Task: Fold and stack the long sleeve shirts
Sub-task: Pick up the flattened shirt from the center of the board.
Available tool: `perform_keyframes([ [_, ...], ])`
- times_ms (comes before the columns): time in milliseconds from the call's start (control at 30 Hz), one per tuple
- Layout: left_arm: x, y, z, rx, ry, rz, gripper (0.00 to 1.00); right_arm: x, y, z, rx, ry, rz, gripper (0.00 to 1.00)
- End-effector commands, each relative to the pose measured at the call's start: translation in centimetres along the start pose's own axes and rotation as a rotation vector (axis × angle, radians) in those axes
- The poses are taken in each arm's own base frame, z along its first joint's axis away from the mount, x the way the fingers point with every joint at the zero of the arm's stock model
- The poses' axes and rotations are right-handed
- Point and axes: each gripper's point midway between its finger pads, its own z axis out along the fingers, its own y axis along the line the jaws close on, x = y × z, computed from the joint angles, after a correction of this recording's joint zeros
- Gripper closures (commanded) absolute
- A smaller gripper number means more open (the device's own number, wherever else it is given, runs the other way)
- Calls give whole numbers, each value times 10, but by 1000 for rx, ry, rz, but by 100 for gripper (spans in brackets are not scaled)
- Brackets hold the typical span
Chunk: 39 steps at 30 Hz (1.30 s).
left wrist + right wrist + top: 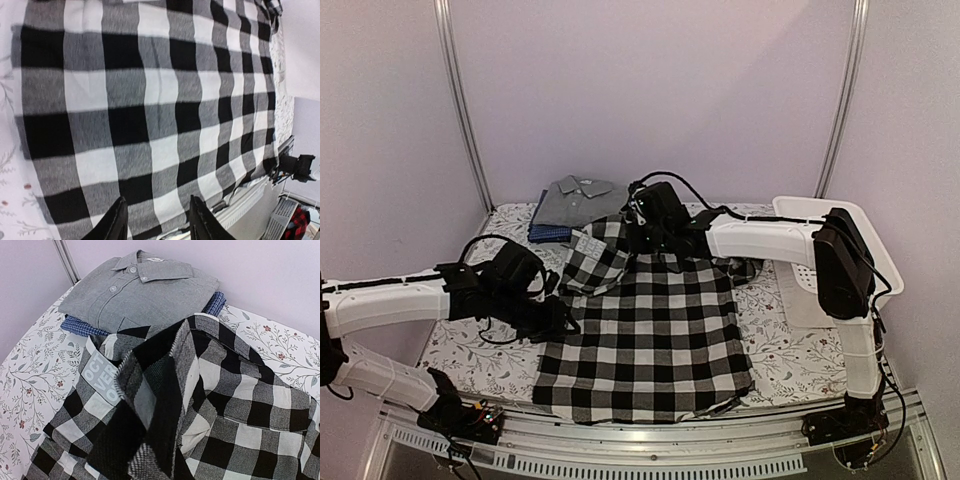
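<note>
The black-and-white checked shirt [650,330] lies spread flat in the middle of the table, its collar end raised at the back. My right gripper [643,238] is shut on that collar end. In the right wrist view the checked cloth [165,405] bunches up over the fingers and hides them. My left gripper [560,318] is at the shirt's left edge. It hangs open just above the checked cloth [150,115], with nothing between its fingers [117,222]. The folded grey shirt [140,290] lies on the folded blue shirt [80,326] at the back left.
A white plastic basket [840,225] stands at the back right, under my right arm. The table carries a floral cloth [470,350]. Metal frame posts [460,100] rise at both back corners. The table's front rail [650,440] runs along the shirt's hem.
</note>
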Motion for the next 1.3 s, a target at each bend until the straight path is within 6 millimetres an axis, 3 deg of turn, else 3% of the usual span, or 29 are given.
perform_keyframes([
  [0, 52, 23, -9, -120, 51, -92, 59, -42, 1, -20, -37, -77, -1, 100],
  [200, 113, 52, -18, -240, 134, -174, 61, -61, 2, -30, -56, -109, -14, 100],
  [367, 140, 74, -23, -322, 165, -211, 66, -75, 3, -37, -62, -129, -20, 100],
  [500, 142, 87, -28, -385, 139, -234, 70, -80, 3, -41, -60, -140, -12, 100],
  [900, 134, 109, -17, -425, 47, -284, 74, -93, 2, -54, -64, -159, 0, 100],
  [1067, 134, 106, -12, -399, 44, -280, 75, -102, 4, -59, -74, -175, 8, 100],
  [1267, 136, 96, -4, -351, 69, -266, 83, -118, 5, -63, -64, -213, -5, 100],
])
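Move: Behind the left hand, about 13 cm back, 8 cm to its left and 10 cm down, lies the left corner of the shirt's hem. The lettered sleeve, folded in, is some 18 cm ahead of that hand. The right hand already holds a fold of the shirt's upper left part; from it the lettered sleeve is about 12 cm left and 4 cm back, the grey shirt stack 15 cm ahead and 16 cm left, all some 13 to 15 cm lower. Swinging back about 13 cm off the middle of the shirt, then edging left while sinking some 8 cm in all, the left hand comes down to the hem's left corner, fingers tilting nearly straight down and drawing partly shut around it. Meanwhile the right hand keeps its pinch and raises the fold about 8 cm, with a brief pause on the way. ##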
